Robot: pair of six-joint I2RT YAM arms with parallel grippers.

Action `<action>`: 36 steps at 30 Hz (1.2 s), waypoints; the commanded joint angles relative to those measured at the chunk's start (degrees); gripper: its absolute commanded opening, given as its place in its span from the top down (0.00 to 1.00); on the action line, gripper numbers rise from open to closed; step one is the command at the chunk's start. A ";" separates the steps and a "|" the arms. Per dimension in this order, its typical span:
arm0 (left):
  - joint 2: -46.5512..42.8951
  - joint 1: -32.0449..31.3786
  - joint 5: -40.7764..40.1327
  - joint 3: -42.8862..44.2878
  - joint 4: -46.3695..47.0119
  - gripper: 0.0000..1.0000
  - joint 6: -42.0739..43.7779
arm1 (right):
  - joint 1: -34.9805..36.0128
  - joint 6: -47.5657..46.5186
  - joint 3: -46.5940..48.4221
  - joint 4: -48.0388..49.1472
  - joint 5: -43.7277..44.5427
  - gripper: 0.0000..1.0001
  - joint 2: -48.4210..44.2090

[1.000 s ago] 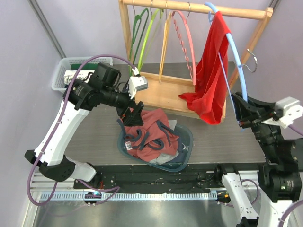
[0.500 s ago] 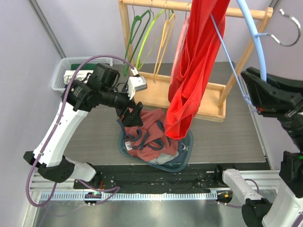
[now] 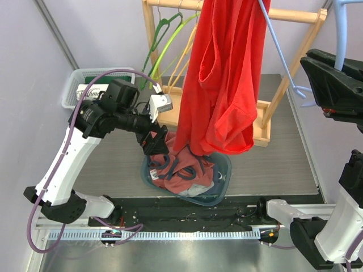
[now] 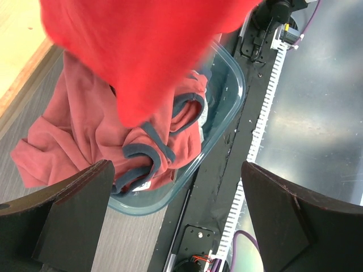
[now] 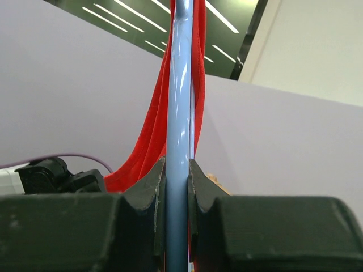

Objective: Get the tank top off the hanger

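Note:
The red tank top hangs full length from a light-blue hanger. My right gripper holds that hanger high at the right; in the right wrist view its jaws are shut on the hanger's blue bar, with red cloth behind. The top's hem dangles over the bin. Just left of the hem, my left gripper stands wide open. In the left wrist view, nothing lies between its dark fingers; the blurred red tank top hangs above, beyond them.
A teal plastic bin holds a salmon garment with grey trim. Behind it stands a wooden rack with green and yellow hangers. A white basket sits at the far left. The black table edge runs below the bin.
My right arm has lifted the hanger off the rack, high up, so the tank top now hangs over the bin. The left gripper barely moved, still open.

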 commanded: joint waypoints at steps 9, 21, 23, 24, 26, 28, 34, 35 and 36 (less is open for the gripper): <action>-2.37 1.32 0.69 -1.18 3.01 0.00 -2.39 | 0.30 6.41 6.67 10.74 4.07 0.99 3.87; -3.95 3.34 1.56 -1.89 5.30 0.00 -5.39 | 0.30 17.64 16.08 20.30 4.07 0.99 13.09; -4.65 3.95 1.99 -1.98 5.21 0.00 -5.39 | 0.30 20.71 17.40 21.97 4.07 0.99 14.24; -4.83 4.04 2.26 -2.50 5.21 0.00 -5.39 | 0.30 21.51 17.49 22.94 3.81 0.99 14.77; -5.53 4.48 2.43 -3.03 5.30 0.00 -5.39 | 0.30 23.44 17.58 24.70 3.81 0.99 15.21; -5.80 4.48 2.44 -3.91 5.30 0.00 -5.39 | 0.30 23.46 18.28 24.79 3.46 0.99 15.74; -5.71 4.57 2.44 -3.30 5.65 0.00 -6.00 | 0.30 22.31 20.82 23.04 4.16 0.99 18.09; -5.63 4.57 2.44 -3.12 5.74 0.00 -6.09 | 0.30 22.49 23.79 22.86 5.03 0.99 19.07; -5.45 4.66 2.26 -2.77 5.74 0.00 -6.18 | 0.30 23.10 24.95 23.38 5.30 0.99 19.77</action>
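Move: The right hand already grips the blue hanger high up; the red tank top draped from it has its middle about 14 cm to the left, 8 cm ahead and some 11 cm lower. The bin lies about 20 cm left, 10 cm ahead and nearly 70 cm below that hand. From the empty left hand the red tank top is about 15 cm right, level fore and aft and some 27 cm up, while the bin is about 9 cm right, 3 cm ahead and 31 cm below. Still pinching the blue hanger, the right hand lifts about 6 cm in two short pulls, easing back some 2.5 cm and then coming forward by as much again, while it turns about 15 degrees counter-clockwise and tips its fingers slightly further up. The left hand, wide open and touching nothing, shifts only about 1.5 cm to its left and 1 cm up beside the hanging red cloth. ##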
